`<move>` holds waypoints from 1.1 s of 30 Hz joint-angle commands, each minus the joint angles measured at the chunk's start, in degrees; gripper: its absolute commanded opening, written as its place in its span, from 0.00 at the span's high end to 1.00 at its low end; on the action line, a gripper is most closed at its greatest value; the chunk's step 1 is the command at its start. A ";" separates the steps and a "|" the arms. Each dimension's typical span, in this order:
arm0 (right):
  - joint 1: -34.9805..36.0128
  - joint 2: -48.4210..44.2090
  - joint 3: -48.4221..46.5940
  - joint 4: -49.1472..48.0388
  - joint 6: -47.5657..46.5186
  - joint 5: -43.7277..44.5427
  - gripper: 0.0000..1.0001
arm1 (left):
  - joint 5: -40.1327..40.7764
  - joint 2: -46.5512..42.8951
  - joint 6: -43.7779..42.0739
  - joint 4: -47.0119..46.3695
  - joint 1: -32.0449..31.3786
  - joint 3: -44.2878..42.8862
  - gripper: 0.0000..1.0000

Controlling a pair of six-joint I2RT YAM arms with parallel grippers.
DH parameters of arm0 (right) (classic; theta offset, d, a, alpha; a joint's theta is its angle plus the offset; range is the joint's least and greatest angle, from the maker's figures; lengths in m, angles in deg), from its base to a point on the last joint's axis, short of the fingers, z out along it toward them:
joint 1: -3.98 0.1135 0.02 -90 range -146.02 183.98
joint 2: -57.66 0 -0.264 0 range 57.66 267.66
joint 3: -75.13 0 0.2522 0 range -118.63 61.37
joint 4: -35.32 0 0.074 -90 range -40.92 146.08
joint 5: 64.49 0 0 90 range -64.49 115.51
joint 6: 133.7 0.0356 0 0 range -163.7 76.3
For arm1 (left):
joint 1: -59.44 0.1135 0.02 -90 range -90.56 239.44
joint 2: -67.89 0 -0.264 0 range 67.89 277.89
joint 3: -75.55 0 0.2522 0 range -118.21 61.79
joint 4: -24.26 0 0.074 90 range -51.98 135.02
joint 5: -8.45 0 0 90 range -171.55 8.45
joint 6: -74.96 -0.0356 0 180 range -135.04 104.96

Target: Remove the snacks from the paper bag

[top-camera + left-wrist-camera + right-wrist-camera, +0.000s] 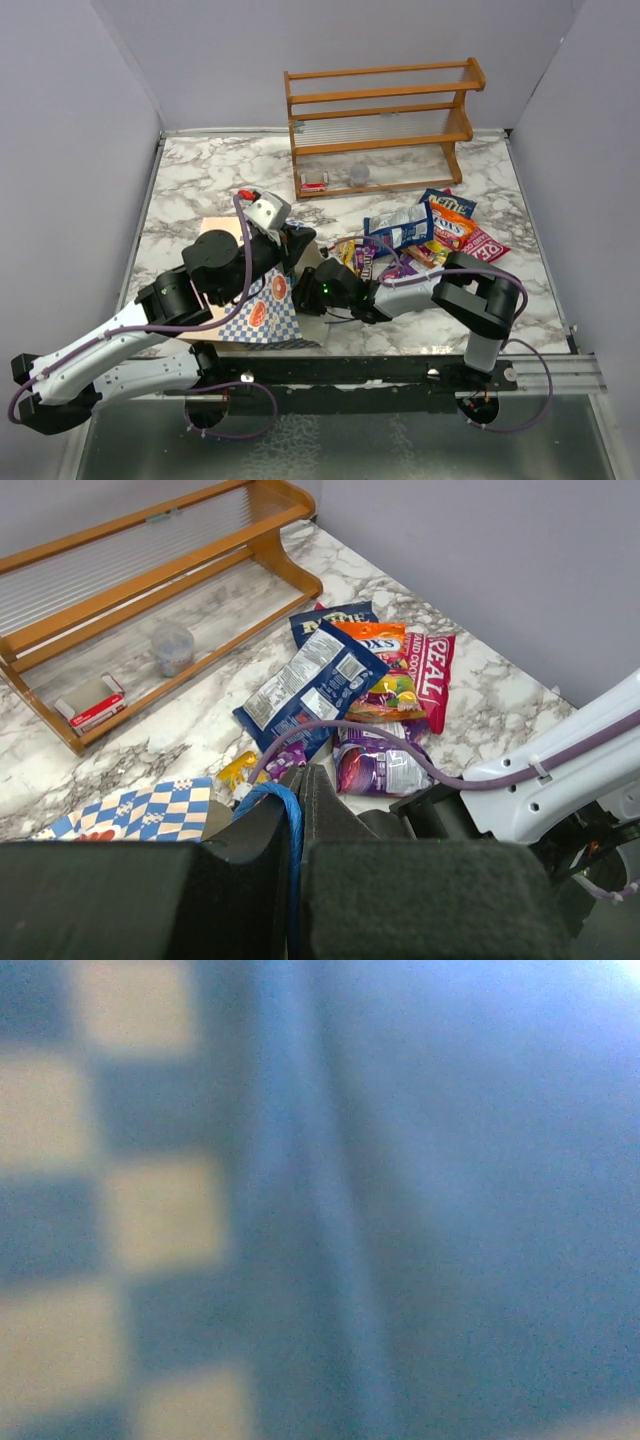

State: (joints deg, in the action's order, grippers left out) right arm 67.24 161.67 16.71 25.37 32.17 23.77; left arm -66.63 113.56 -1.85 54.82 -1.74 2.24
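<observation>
The paper bag (262, 312) lies on its side at the table's front, its blue-and-white checkered band (140, 810) showing. My left gripper (300, 772) is shut on the bag's blue cord handle (288, 815), just above the bag's mouth. My right gripper's black body (328, 291) is pushed into that mouth, and its fingers are hidden. The right wrist view is a blur of blue and cream checks. Snacks lie in a pile to the right: a dark blue packet (310, 685), a red one (435, 675), a purple one (375, 760), an orange one (375, 640). A yellow packet (240, 770) lies by the bag.
A wooden rack (385, 125) stands at the back with a clear cup (358, 175) and a small red-and-white box (315, 185) on its bottom shelf. Grey walls close in three sides of the marble table (200, 180).
</observation>
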 commanded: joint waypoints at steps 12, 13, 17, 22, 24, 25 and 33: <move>0.89 -11.93 2.29 -0.36 -12.97 10.48 0.99 | 1.17 -3.12 1.02 -3.17 0.04 0.40 1.00; 0.84 -13.81 2.83 0.38 -14.67 11.32 0.99 | 1.65 -3.37 1.10 -3.06 0.02 0.53 1.00; 0.87 -21.01 4.93 5.65 -21.81 15.87 0.99 | 3.73 -4.59 0.93 -2.98 0.02 1.35 1.00; 0.90 -29.54 6.98 9.04 -34.80 20.45 0.99 | 5.59 -5.56 1.26 -3.34 0.03 2.46 1.00; 0.90 -31.85 6.40 11.07 -38.13 21.17 0.99 | 5.69 -5.23 1.38 -3.51 0.03 2.59 1.00; 0.90 -32.92 6.22 11.31 -39.94 20.99 0.99 | 5.65 -4.90 1.51 -3.60 0.02 2.57 1.00; 0.89 -40.84 1.92 14.97 -47.07 15.24 0.99 | 9.24 -2.08 2.36 -4.49 0.07 1.52 1.00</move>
State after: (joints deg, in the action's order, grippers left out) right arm 67.74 125.67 23.00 38.97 -8.61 39.81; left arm -61.69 110.59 -0.45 52.33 -1.77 4.38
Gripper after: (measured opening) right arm 0.037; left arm 0.011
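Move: The green snack packet is hidden inside the paper bag, right at my right fingers; its middle is about 3 cm ahead, 4 cm left and 2 cm below them. Outside the bag, the yellow packet lies roughly 10 cm ahead and 14 cm right, the purple wrapper about 8 cm ahead and 18 cm right. From my left hand the green packet is some 32 cm below, 1 cm ahead and 6 cm left. I shut my right fingers on the edge of the green packet deep in the bag, then draw it up about 14 cm and out to the right about 9 cm, towards the mouth. As it rises, my wrist swings some 45 degrees, bringing the fingers from steeply down-left to nearly level. My left hand keeps its pinch on the bag's rim and blue handle, shifting only a couple of centimetres left and up. ##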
